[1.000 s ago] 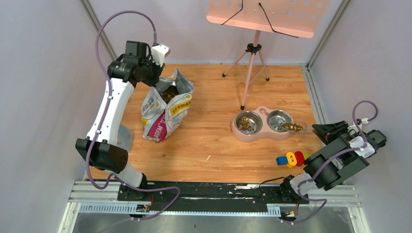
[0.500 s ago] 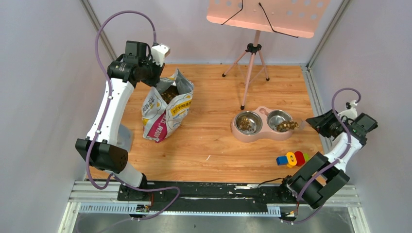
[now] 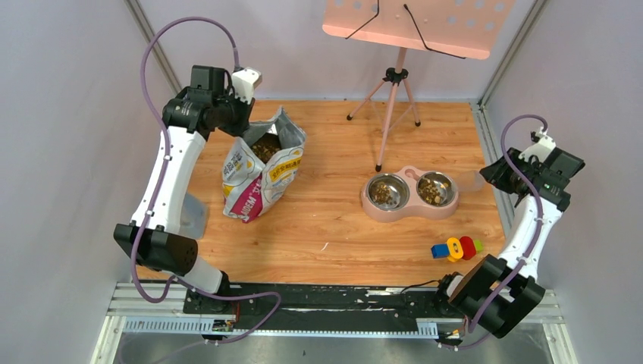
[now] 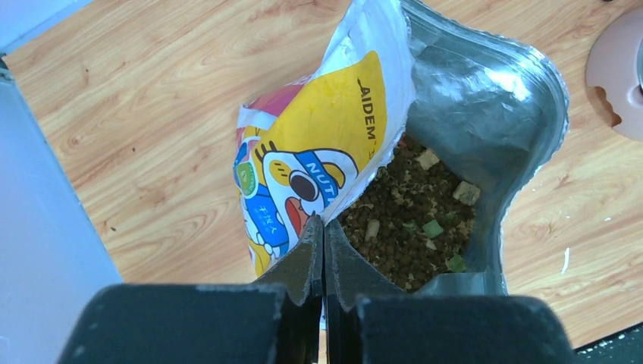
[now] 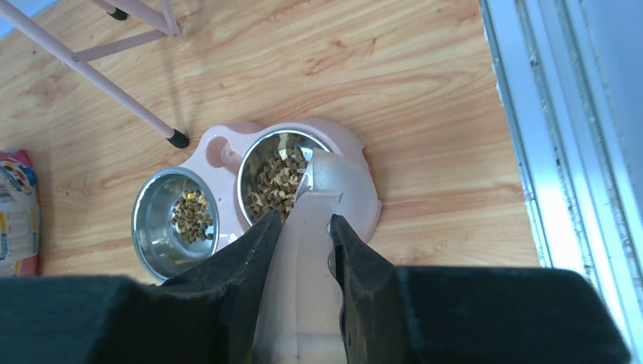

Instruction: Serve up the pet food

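Pet food (image 3: 431,189) lies in both steel bowls of the pink feeder (image 3: 413,176), more in the right bowl (image 5: 279,178) than in the left bowl (image 5: 192,216). My right gripper (image 5: 305,220) is shut on the handle of a clear plastic scoop (image 5: 332,182). The scoop hangs tipped over the right bowl's rim, and I see no kibble in it. My left gripper (image 4: 324,221) is shut on the top edge of the printed bag (image 4: 318,152) and holds it open. More pet food (image 4: 413,220) fills the bag (image 3: 258,171).
A pink music stand's tripod (image 3: 390,98) stands just behind the feeder. A colourful toy (image 3: 455,248) lies in front of the feeder at the right. A metal rail (image 3: 489,152) and grey walls bound the wooden floor.
The right arm rose and moved toward the back. The kibble that lay in the scoop is now in the right bowl. The left arm shifted slightly with the bag.
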Robot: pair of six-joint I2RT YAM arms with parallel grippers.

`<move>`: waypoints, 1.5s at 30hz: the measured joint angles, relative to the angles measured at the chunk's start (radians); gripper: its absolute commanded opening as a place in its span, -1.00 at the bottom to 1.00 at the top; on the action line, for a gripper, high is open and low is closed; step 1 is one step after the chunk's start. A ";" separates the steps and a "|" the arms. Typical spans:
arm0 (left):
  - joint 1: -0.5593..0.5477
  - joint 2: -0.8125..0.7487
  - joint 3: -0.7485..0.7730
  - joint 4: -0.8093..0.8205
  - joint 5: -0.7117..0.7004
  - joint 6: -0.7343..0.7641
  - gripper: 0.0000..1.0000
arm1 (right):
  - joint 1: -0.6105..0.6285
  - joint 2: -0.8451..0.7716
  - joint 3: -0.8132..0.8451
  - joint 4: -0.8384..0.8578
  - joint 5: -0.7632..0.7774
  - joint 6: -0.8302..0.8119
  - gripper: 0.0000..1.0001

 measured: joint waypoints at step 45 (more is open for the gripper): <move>0.002 -0.048 -0.059 0.036 0.109 -0.132 -1.00 | 1.230 0.663 1.055 -0.018 -0.205 0.014 -1.00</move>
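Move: The right hand holds the empty scoop. The open mouth of the food bag lies far to its left, about 57 cm, some 5 cm farther out and roughly 8 cm higher. The freshly filled bowl sits about 9 cm left, 5 cm ahead and 17 cm below it; the tripod's near foot is some 28 cm left, 11 cm ahead and 19 cm down. From the left hand, the bag's mouth opens about 8 cm to the right, level fore and aft and 3 cm lower. Keeping its grip on the scoop handle, the right hand lifts away from the bowls and sweeps left about 45 cm to the bag, rising some 20 cm on the way and sinking slightly at the end, while swinging about 80 degrees counter-clockwise so the scoop points left. The left fingers keep pinching the bag's rim, easing a couple of centimetres right and back with a slight roll. ##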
